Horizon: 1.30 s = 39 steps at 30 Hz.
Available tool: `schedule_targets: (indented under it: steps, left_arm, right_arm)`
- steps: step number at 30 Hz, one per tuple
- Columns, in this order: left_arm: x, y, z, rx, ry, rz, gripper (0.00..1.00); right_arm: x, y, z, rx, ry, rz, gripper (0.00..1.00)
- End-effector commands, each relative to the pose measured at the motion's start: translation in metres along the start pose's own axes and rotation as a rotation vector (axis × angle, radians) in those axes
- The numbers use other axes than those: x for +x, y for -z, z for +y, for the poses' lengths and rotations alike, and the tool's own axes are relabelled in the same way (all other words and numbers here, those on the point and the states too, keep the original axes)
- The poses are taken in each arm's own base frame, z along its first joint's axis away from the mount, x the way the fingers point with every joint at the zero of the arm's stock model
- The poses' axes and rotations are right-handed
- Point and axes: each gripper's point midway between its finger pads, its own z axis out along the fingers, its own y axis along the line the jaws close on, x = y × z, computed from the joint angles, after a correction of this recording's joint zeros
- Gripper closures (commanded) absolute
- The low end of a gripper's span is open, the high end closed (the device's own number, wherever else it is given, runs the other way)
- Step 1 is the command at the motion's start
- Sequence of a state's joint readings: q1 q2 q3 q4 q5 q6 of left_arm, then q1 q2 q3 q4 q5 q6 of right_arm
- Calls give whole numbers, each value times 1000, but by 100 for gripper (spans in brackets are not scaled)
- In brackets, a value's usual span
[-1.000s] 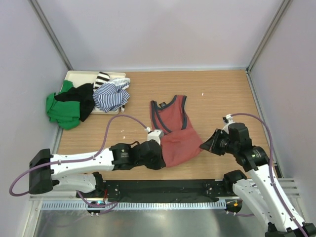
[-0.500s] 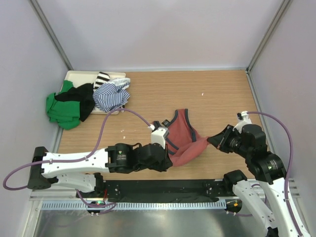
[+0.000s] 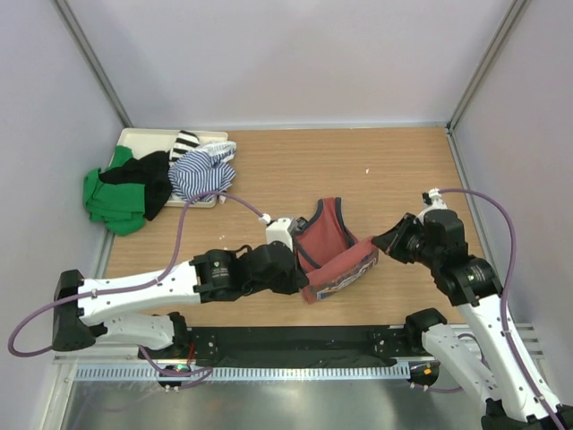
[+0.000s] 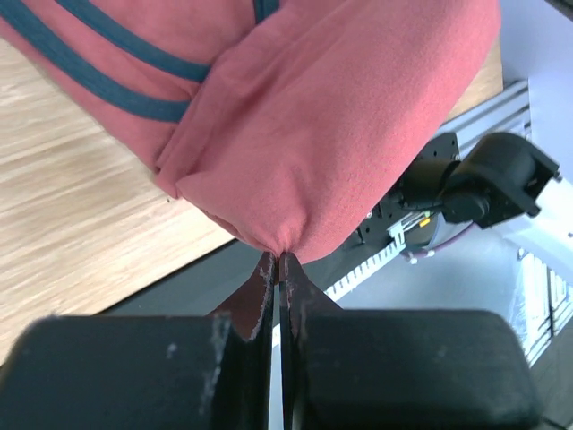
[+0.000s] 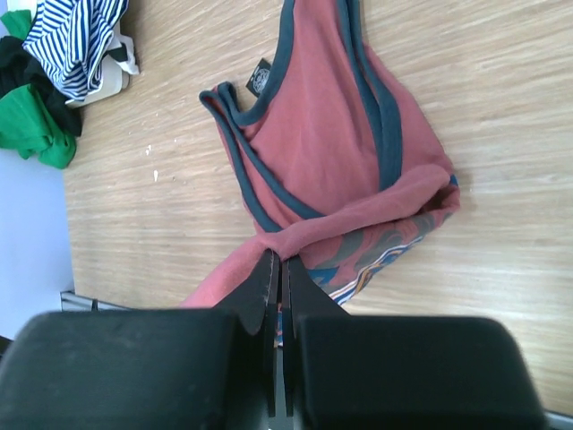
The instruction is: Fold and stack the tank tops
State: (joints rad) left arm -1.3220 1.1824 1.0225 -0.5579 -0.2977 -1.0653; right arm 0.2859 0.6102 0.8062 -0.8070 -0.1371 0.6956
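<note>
A brick-red tank top (image 3: pixel 331 246) with dark grey trim lies near the table's front middle, its bottom hem lifted and rolled up toward the straps so a printed logo (image 3: pixel 345 279) shows underneath. My left gripper (image 3: pixel 303 269) is shut on the hem's left corner; in the left wrist view the red cloth (image 4: pixel 322 143) bunches at the gripper (image 4: pixel 279 260). My right gripper (image 3: pixel 378 242) is shut on the right corner, pinching red cloth (image 5: pixel 331 170) at its tips (image 5: pixel 279 262). The striped navy-and-white tank top (image 3: pixel 202 173) sits in the pile at the back left.
A cream tray (image 3: pixel 134 137) at the back left holds the pile, with green cloth (image 3: pixel 112 202) and black cloth (image 3: pixel 148 179) spilling over it. Grey walls close in the left, back and right. A black rail (image 3: pixel 295 340) runs along the front edge.
Both grippers have lifted the red top's bottom hem and carried it toward the back, folding it over the body. The logo side now shows under the fold. The pile has not moved.
</note>
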Motion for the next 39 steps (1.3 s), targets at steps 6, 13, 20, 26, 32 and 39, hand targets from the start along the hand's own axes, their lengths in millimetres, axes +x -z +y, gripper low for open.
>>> schedule_targets:
  steps: [6,13,20,26,32,39]
  left_arm:
    - [-47,-2,1,38,66,-37,100]
    - [-75,-15,17,62,120,-21,100]
    - [-105,-29,39,44,159,-24,100]
    - [-123,-45,67,18,191,-6,100]
    - [-138,-70,96,4,236,20,100]
    - [-165,-119,145,-6,341,62,99]
  right_arm:
    - [-50,-29,34,-58,11,-98,99]
    - [-70,-53,40,-38,10,-122,99]
    - [-86,-78,45,-18,20,-120,99]
    - [-94,-105,46,-1,24,-111,99]
    - [-105,-138,50,-7,32,-117,98]
    - [-117,-208,50,-24,49,-114,91]
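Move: The tank top's hem is already pinched in both hands, which are to lay it over the neck and strap end on the table, roughly 29 cm ahead of the left hand, 8 cm to its right and 18 cm below. The same end lies some 21 cm ahead of the right hand, 12 cm to its left and 19 cm below. The black neck tag is about 26 cm straight ahead of the left hand, and the striped top about 38 cm ahead and 32 cm to its left. Both hands sweep the pinched hem forward together over the red tank top towards its neck end, the left going about 21 cm and the right nearly 19 cm, each drifting some 5 cm left. They travel almost level at first, then sink quickly at the end, the left by 8 cm and the right by 5, while the left wrist tips further down and turns a little counter-clockwise and the cloth stays at both pairs of fingertips. ##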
